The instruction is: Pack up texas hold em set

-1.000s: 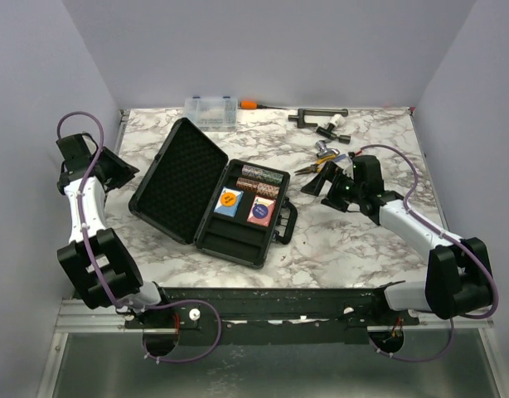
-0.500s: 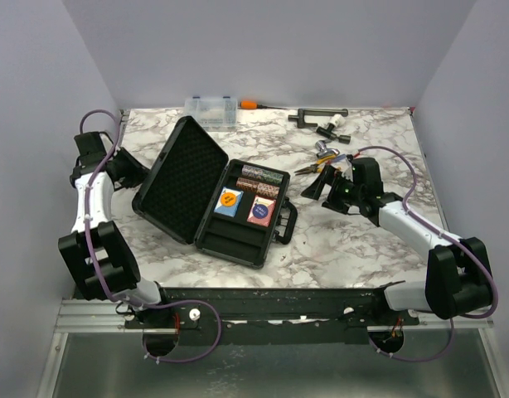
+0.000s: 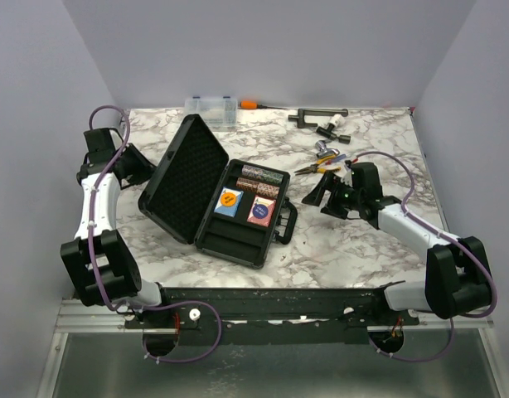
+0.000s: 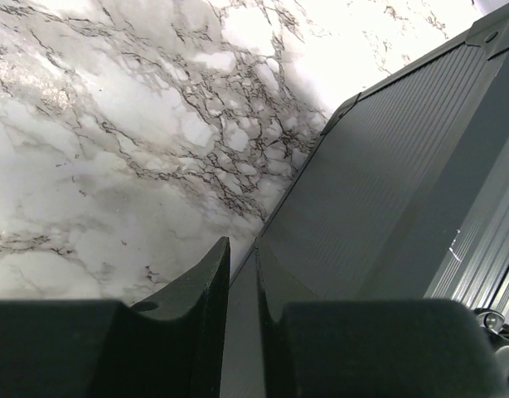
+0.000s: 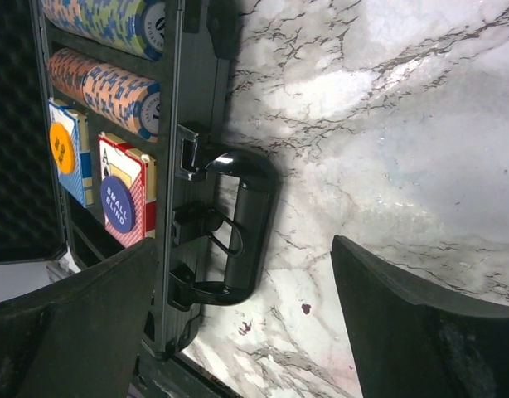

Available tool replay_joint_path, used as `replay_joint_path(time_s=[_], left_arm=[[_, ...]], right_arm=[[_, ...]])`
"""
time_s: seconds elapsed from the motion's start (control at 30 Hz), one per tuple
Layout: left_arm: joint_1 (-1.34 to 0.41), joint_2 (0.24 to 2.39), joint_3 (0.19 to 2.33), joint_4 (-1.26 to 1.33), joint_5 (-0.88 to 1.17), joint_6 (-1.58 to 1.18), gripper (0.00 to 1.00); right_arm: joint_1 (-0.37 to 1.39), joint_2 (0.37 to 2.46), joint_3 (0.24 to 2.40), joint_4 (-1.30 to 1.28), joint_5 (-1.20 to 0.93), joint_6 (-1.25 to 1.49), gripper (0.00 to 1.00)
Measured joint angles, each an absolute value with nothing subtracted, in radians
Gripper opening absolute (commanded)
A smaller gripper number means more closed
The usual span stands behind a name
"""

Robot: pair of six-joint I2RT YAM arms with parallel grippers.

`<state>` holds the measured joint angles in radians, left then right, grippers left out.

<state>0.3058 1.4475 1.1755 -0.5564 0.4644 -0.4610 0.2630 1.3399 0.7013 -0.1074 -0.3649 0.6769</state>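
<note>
The black case lies open mid-table. Its foam-lined lid is tilted up on the left. The base holds brownish chip rolls, a blue deck with an orange disc and a red deck with a blue disc. My left gripper is behind the lid against its ribbed outer face, with its jaws a slit apart and holding nothing. My right gripper stands open just right of the case's handle, not touching it.
A small clear organiser box and an orange-handled screwdriver lie at the back edge. A black T-shaped tool and yellow-handled pliers lie behind my right gripper. Grey walls close in both sides.
My left arm has swung right to the back of the lid, and the lid now stands steeper. Its jaws have narrowed. My right gripper has hardly moved.
</note>
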Motion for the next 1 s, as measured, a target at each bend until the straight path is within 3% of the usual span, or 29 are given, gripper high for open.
replay_joint_path(time_s=[0.07, 0.5, 0.7, 0.87, 1.0], left_arm=[[0.297, 1.443, 1.176, -0.556, 0.458, -0.459, 0.18], [0.231, 1.411, 1.174, -0.572, 0.425, -0.448, 0.18], [0.209, 1.399, 1.170, -0.575, 0.418, -0.445, 0.18], [0.192, 1.387, 1.170, -0.578, 0.416, -0.442, 0.18], [0.178, 1.379, 1.170, -0.579, 0.414, -0.437, 0.18]], right_arm=[[0.263, 1.341, 0.701, -0.106, -0.379, 0.675, 0.79], [0.336, 1.344, 0.734, -0.019, -0.531, 0.705, 0.75], [0.438, 1.392, 0.905, 0.007, -0.530, 0.734, 0.72], [0.553, 1.494, 1.088, 0.016, -0.495, 0.754, 0.59], [0.640, 1.612, 1.232, 0.011, -0.459, 0.762, 0.55]])
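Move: The open lid's middle is about 10 cm to the right of my left hand, level ahead and roughly 3 cm lower; my fingertips are at its outer side. From my right hand the lid's middle is some 36 cm left, 8 cm ahead and 3 cm higher. On that hand's way lie the case handle, 8 cm left and 1 cm ahead, the red card deck, 16 cm left and 2 cm ahead, and the chip rolls, 16 cm left and 11 cm ahead, all 6 to 8 cm lower. I swing my right hand left and up over the handle and into the space above the case, about 19 cm across and 14 cm higher, towards the inner face of the lid, turning it counter-clockwise, tipping the fingers up and partly closing them without touching the lid. My left hand keeps pushing the lid's outer side slowly to the right, about 4 cm, and rises slightly. ##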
